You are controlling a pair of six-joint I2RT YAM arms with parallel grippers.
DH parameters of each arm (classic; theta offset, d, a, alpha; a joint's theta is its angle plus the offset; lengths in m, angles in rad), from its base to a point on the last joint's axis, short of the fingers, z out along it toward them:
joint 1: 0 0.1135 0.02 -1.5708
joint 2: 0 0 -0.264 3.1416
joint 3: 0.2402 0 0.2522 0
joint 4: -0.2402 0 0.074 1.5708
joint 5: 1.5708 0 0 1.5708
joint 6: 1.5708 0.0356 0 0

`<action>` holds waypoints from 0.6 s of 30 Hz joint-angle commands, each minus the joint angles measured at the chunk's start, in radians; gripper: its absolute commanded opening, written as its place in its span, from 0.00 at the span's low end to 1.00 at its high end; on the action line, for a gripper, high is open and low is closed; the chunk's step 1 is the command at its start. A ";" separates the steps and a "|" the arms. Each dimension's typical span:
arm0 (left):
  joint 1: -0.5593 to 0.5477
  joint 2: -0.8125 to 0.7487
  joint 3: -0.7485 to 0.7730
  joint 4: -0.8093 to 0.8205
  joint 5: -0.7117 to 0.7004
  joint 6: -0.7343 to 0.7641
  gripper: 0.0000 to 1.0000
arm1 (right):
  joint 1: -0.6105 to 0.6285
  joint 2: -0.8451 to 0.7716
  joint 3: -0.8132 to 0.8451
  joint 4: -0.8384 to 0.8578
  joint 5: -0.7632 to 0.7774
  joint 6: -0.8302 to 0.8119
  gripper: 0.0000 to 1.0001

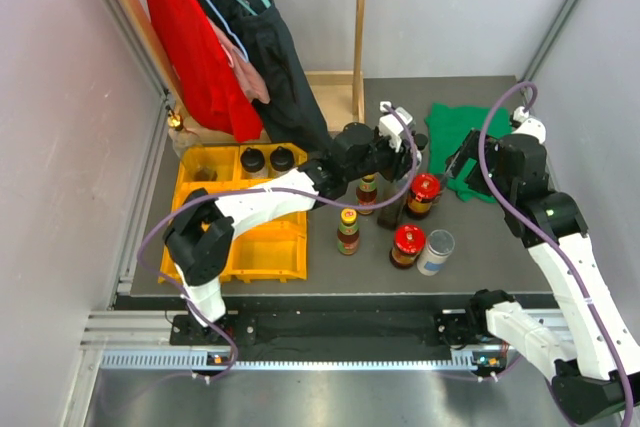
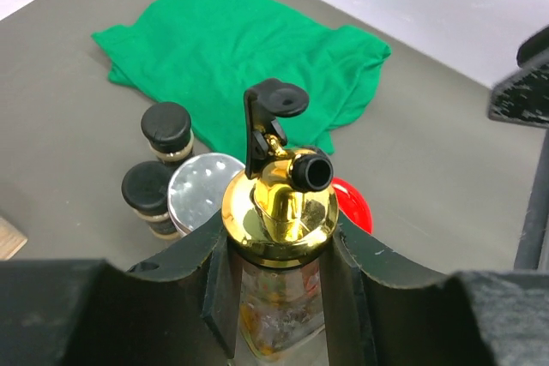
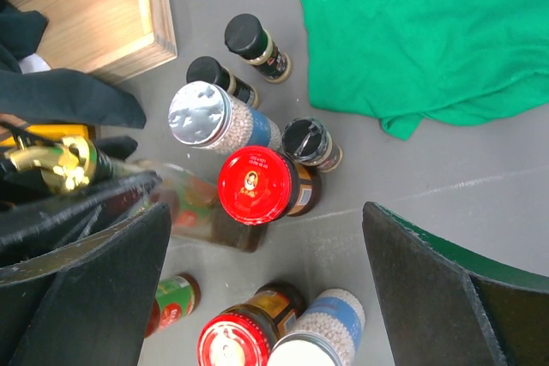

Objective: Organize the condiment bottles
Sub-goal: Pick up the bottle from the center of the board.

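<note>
My left gripper [image 2: 279, 302] is shut on the neck of a tall clear gold-topped bottle [image 2: 279, 207], just under its gold pourer. From above, this gripper [image 1: 392, 162] sits over the bottle cluster. Behind the held bottle stand two black-capped jars [image 2: 165, 126], a silver-lidded canister [image 2: 203, 186] and a red-lidded jar [image 2: 353, 203]. My right gripper [image 3: 270, 289] hangs open above a red-lidded jar [image 3: 255, 184], a second red-lidded jar [image 3: 232, 340] and a pale canister [image 3: 330, 332]. Two yellow-capped sauce bottles [image 1: 348, 230] stand near the tray. Two black-capped jars [image 1: 252, 159] sit in the tray.
A yellow compartment tray [image 1: 200, 197] lies at the left. A green cloth [image 1: 465, 137] lies at the back right of the table. A wooden stand [image 1: 355, 27] with hanging clothes [image 1: 220, 47] is at the back, with a wooden box [image 3: 94, 6] at its foot.
</note>
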 commanded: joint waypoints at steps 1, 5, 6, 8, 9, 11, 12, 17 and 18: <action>-0.034 -0.123 0.060 0.039 -0.079 0.055 0.00 | -0.014 -0.021 0.004 0.031 -0.003 -0.005 0.92; -0.049 -0.180 0.063 0.031 -0.093 0.044 0.00 | -0.014 -0.019 0.005 0.034 -0.010 0.001 0.92; -0.051 -0.190 0.062 0.031 -0.092 0.041 0.00 | -0.014 -0.017 0.004 0.034 -0.012 0.001 0.92; -0.051 -0.226 0.060 0.031 -0.084 0.027 0.00 | -0.014 -0.016 0.005 0.037 -0.015 0.005 0.92; -0.051 -0.238 0.057 0.036 -0.079 0.024 0.00 | -0.016 -0.016 0.005 0.037 -0.017 0.005 0.92; -0.051 -0.272 0.055 0.036 -0.072 0.021 0.00 | -0.016 -0.016 0.007 0.035 -0.020 0.007 0.92; -0.051 -0.285 0.054 0.033 -0.075 0.021 0.00 | -0.016 -0.016 0.010 0.035 -0.020 0.007 0.92; -0.051 -0.370 0.054 0.013 -0.121 0.039 0.00 | -0.014 -0.016 0.017 0.032 -0.020 0.008 0.92; -0.051 -0.382 0.055 0.000 -0.131 0.042 0.00 | -0.014 -0.016 0.019 0.034 -0.020 0.008 0.92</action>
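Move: The left hand already holds the gold-topped bottle by its neck; the middle of the yellow tray lies roughly 38 cm to its left, about level with it and some 21 cm below. Beside the held bottle, the rear yellow-capped bottle stands about 6 cm left and 2 cm ahead of the hand, the rear red-lidded jar about 7 cm right and level. From the right hand, the tray lies some 55 cm left and 3 cm ahead. The left hand, keeping its grip, lifts the gold-topped bottle some 12 cm, drawing back and left about 4 cm. ##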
